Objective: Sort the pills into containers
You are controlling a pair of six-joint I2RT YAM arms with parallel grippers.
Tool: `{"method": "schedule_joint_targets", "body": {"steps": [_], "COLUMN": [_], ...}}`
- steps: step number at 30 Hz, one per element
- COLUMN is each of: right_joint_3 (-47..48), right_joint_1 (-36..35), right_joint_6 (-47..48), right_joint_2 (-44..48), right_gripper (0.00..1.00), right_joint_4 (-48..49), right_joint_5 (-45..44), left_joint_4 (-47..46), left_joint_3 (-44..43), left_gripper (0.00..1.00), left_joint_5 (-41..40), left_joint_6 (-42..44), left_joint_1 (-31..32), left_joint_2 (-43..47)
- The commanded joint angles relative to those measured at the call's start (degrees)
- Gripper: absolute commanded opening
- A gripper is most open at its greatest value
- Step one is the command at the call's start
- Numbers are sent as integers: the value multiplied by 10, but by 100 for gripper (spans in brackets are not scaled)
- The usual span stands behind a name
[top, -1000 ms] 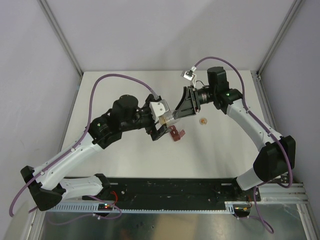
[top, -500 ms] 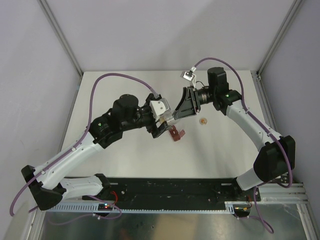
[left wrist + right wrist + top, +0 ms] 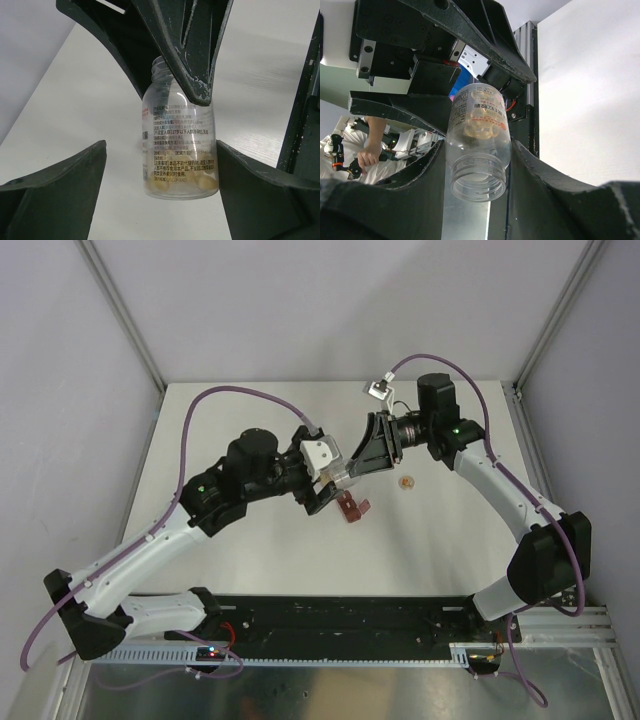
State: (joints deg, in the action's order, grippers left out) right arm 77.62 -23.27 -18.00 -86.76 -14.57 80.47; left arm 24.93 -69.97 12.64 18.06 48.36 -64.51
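A clear vial (image 3: pixel 180 145) with a printed label hangs in the air, and the pills (image 3: pixel 202 183) lie as yellowish pellets at its base. My right gripper (image 3: pixel 477 170) is shut on the vial near its open neck, whose mouth faces the right wrist camera, with pills (image 3: pixel 482 125) deep inside. My left gripper (image 3: pixel 160 200) stands open around the vial's base. Its right finger (image 3: pixel 260 195) is at the vial's side, and its left finger (image 3: pixel 50 190) is well apart. The containers (image 3: pixel 352 507), a dark red strip, lie on the table just below both grippers (image 3: pixel 340 480).
A small round tan thing (image 3: pixel 405 481) lies on the white table (image 3: pixel 250 410) right of the strip. Grey walls and metal posts close the back and sides. A black rail (image 3: pixel 340 620) runs along the near edge between the arm bases.
My left gripper has narrowed a little and shifted slightly toward the vial. The right gripper keeps its hold and has hardly moved.
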Motion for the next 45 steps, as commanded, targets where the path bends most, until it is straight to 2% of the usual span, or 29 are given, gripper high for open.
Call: {"method": "schedule_joint_targets", "body": {"steps": [1,10,14,20,23,26,28,35,40,45], "right_joint_3": [2,2,2,2,2,2,2,8,16,18], "right_joint_1": [2,2,3,1,1,1,1,6,16,37], "right_joint_6": [-9,-8,1,22,42,62,73,113,154,208], "right_joint_2": [25,27,27,28,31,34,36,44,55,69], "right_gripper": [0,0,0,1,8,16,24,65,80,86], "right_joint_4": [17,16,9,-11,-31,-51,-64,-106,-145,-187], "right_joint_5": [18,15,12,0,-13,-29,-40,-73,-99,-125], "left_joint_4": [-17,-17,-16,-17,-17,-17,-17,-29,-57,-94], "left_joint_3": [11,15,10,5,6,10,13,42,88,142], "left_gripper": [89,87,82,56,38,9,2,0,0,0], "left_joint_5": [-9,-5,-4,0,2,1,3,6,7,10], "left_joint_6": [10,11,9,7,8,8,7,4,1,-1], "left_joint_1": [-1,2,3,3,3,3,3,2,0,-3], "left_joint_2": [0,-1,-3,-6,-7,-5,-5,4,15,26]}}
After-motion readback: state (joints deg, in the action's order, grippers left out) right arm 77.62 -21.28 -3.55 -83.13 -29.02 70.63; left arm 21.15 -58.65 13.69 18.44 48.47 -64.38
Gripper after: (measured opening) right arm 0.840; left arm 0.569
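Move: The uncapped pill bottle, held in my right fingers near its neck, sits between my open left fingers, its middle about 1 cm ahead and 2 cm right of my left hand point, level with it. From my right hand the bottle's middle is about 3 cm left and 1 cm back. The red pill box lies about 7 cm ahead and 4 cm right of my left hand, the bottle cap some 14 cm ahead and 18 cm right, both roughly 28 cm below. My left hand all but holds its place, easing a centimetre or so down as its fingers close from wide open and pinch the bottle's lower body. Only then does my right hand open and let go, backing off a couple of centimetres down and right with a 10-degree turn, mostly clockwise, while my left hand quickly lowers the bottle, about 7 cm down overall. ##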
